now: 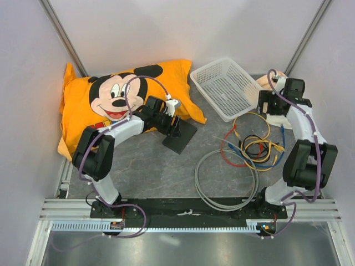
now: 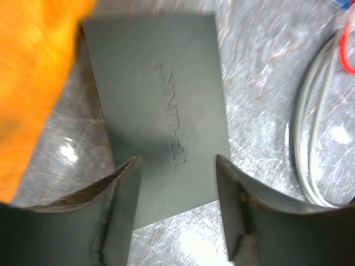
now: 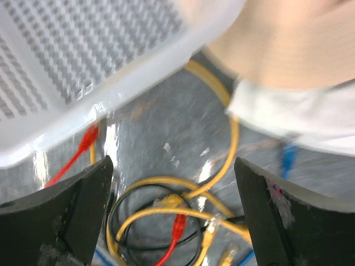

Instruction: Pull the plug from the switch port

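The switch (image 1: 182,137) is a flat matte-black box on the grey table, beside the orange pillow. In the left wrist view the switch (image 2: 161,105) shows its lettered top, with no cable seen on it; its sockets are out of view. My left gripper (image 1: 173,126) (image 2: 177,169) hovers over the near end of the switch, open, nothing between its fingers (image 2: 119,205). My right gripper (image 1: 270,112) (image 3: 173,183) stands open and empty above a tangle of cables (image 1: 252,147). Loose yellow (image 3: 177,200) and red (image 3: 179,223) plugs lie there; which one is the task's plug I cannot tell.
An orange Mickey Mouse pillow (image 1: 122,102) lies at the back left, touching the switch's side. A white mesh basket (image 1: 227,86) (image 3: 83,66) stands at the back right. A grey cable coil (image 1: 224,183) (image 2: 310,138) lies near the front. A beige and white object (image 3: 288,55) sits by the basket.
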Robot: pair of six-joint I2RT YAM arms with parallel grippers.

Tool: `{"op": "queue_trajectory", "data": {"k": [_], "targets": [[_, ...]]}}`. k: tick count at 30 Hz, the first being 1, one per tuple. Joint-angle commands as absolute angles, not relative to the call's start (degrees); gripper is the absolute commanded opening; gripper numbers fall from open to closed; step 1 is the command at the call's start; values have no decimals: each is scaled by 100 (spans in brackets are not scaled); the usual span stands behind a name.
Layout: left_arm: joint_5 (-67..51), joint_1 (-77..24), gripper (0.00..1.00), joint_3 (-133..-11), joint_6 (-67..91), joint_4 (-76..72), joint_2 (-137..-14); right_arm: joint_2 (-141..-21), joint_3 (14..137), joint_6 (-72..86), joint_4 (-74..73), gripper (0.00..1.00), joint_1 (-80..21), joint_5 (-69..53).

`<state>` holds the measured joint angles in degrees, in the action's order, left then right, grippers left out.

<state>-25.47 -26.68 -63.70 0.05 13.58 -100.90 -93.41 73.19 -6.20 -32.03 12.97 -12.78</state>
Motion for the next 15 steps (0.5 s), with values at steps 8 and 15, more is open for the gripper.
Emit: {"op": "queue_trajectory", "data": {"k": [8,15], "targets": [[-1189,-2444,99,-6885,-958,1364,-8053,-7840,7629,142,-378,98,1003,1784],[1848,-2329,99,-5292,-696,140,-7602,-7734,6918,44,-852,98,502,1723]]}}
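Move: The black switch lies almost under the left hand, some 3 cm to its right and 4 cm below, level with it fore and aft. From that hand the orange cushion's middle is about 15 cm ahead and 20 cm left. From the right hand, the switch is roughly 39 cm left, 7 cm back and 10 cm lower; the cable heap sits about 12 cm back and 2 cm left, the white basket some 17 cm ahead and 16 cm left. The switch is left lying on the table as the left hand, its fingers already parted, opens them fully and rises about 18 cm, going a little forward, then swinging left over the cushion while its fingertips tilt up. The right hand, still wide open and empty, climbs some 20 cm away from the cable heap, edging right and forward, tilting its fingertips up about 40 degrees and turning clockwise. ##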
